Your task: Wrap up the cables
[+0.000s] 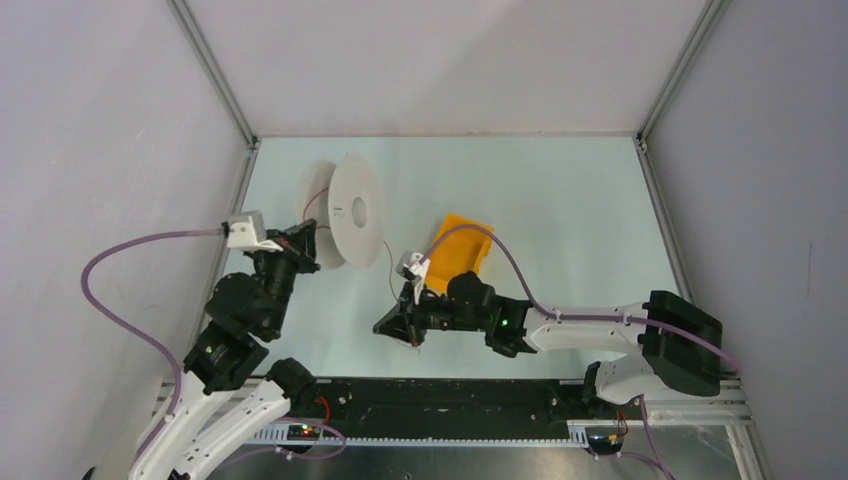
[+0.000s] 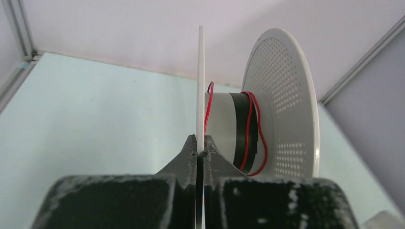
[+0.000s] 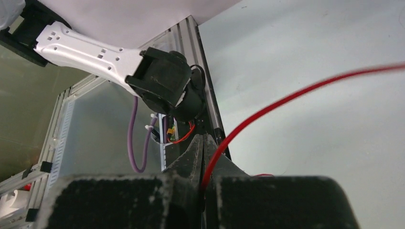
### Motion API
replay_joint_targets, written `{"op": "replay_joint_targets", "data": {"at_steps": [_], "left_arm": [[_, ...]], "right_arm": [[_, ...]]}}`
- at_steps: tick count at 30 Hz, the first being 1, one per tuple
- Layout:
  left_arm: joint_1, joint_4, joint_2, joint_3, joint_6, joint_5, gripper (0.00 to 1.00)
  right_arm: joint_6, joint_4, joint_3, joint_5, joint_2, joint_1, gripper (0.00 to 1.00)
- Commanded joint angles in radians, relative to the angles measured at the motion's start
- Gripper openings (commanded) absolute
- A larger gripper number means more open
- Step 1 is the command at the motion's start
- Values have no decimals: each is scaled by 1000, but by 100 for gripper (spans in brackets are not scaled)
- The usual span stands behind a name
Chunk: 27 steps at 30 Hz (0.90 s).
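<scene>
A white spool [image 1: 345, 212] is held up in the air over the back left of the pale table. Its hub carries black tape and a few turns of the thin red cable [image 2: 247, 143], beside the perforated flange [image 2: 286, 95]. My left gripper [image 2: 200, 139] is shut on the rim of the other, thin flange [image 2: 200, 71]; the top view shows it [image 1: 305, 240] at the spool's near left. Nearer mid-table, my right gripper [image 1: 412, 338] is shut on the cable [image 3: 235, 133], which curves away up and right from the jaws [image 3: 203, 139].
An orange-yellow open bin lies just behind the right wrist. Lilac arm cables [image 1: 120, 310] loop at the left and over the right arm. White enclosure walls close three sides, and a metal rail [image 1: 450, 400] runs along the near edge.
</scene>
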Motion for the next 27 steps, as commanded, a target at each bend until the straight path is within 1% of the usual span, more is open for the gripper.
{"op": "replay_joint_targets", "data": {"at_steps": [1, 3, 7, 11, 15, 22, 27], "left_arm": [[-44, -26, 38, 55, 160, -76, 0], [-66, -58, 49, 61, 192, -109, 0], [-109, -113, 76, 73, 219, -156, 0], [-153, -198, 132, 102, 249, -169, 0], [-163, -268, 170, 126, 253, -120, 0], [-171, -331, 157, 122, 284, -30, 0], [-173, -386, 149, 131, 317, 94, 0]], "right_arm": [[-117, -303, 182, -30, 5, 30, 0], [-142, -371, 248, -59, 11, 37, 0], [-181, -451, 352, -112, 29, 41, 0], [-197, -453, 404, -153, 26, 39, 0], [-192, -452, 444, -190, 17, 22, 0], [-168, -480, 465, -180, -4, -61, 0], [-162, -486, 468, -199, -17, -123, 1]]}}
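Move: The spool, held by its left flange in the left hand, has its middle about 5 cm ahead, 4 cm right and 3 cm below that hand. From the right hand, which pinches the red cable, the spool's middle is roughly 13 cm ahead, 5 cm left and 11 cm higher. The yellow bin stands on the table some 21 cm ahead, 15 cm right and 18 cm below the right hand. Both hands keep their grips, the left on the spool flange and the right on the red cable, and bring the two together. The left lowers the spool about 9 cm, rolling it some 35 degrees with its left side rising and tipping it nose-down. The right climbs about 8 cm, easing back and left beside the spool's near side, then turns forward about 4 cm past the right flange's rim. ##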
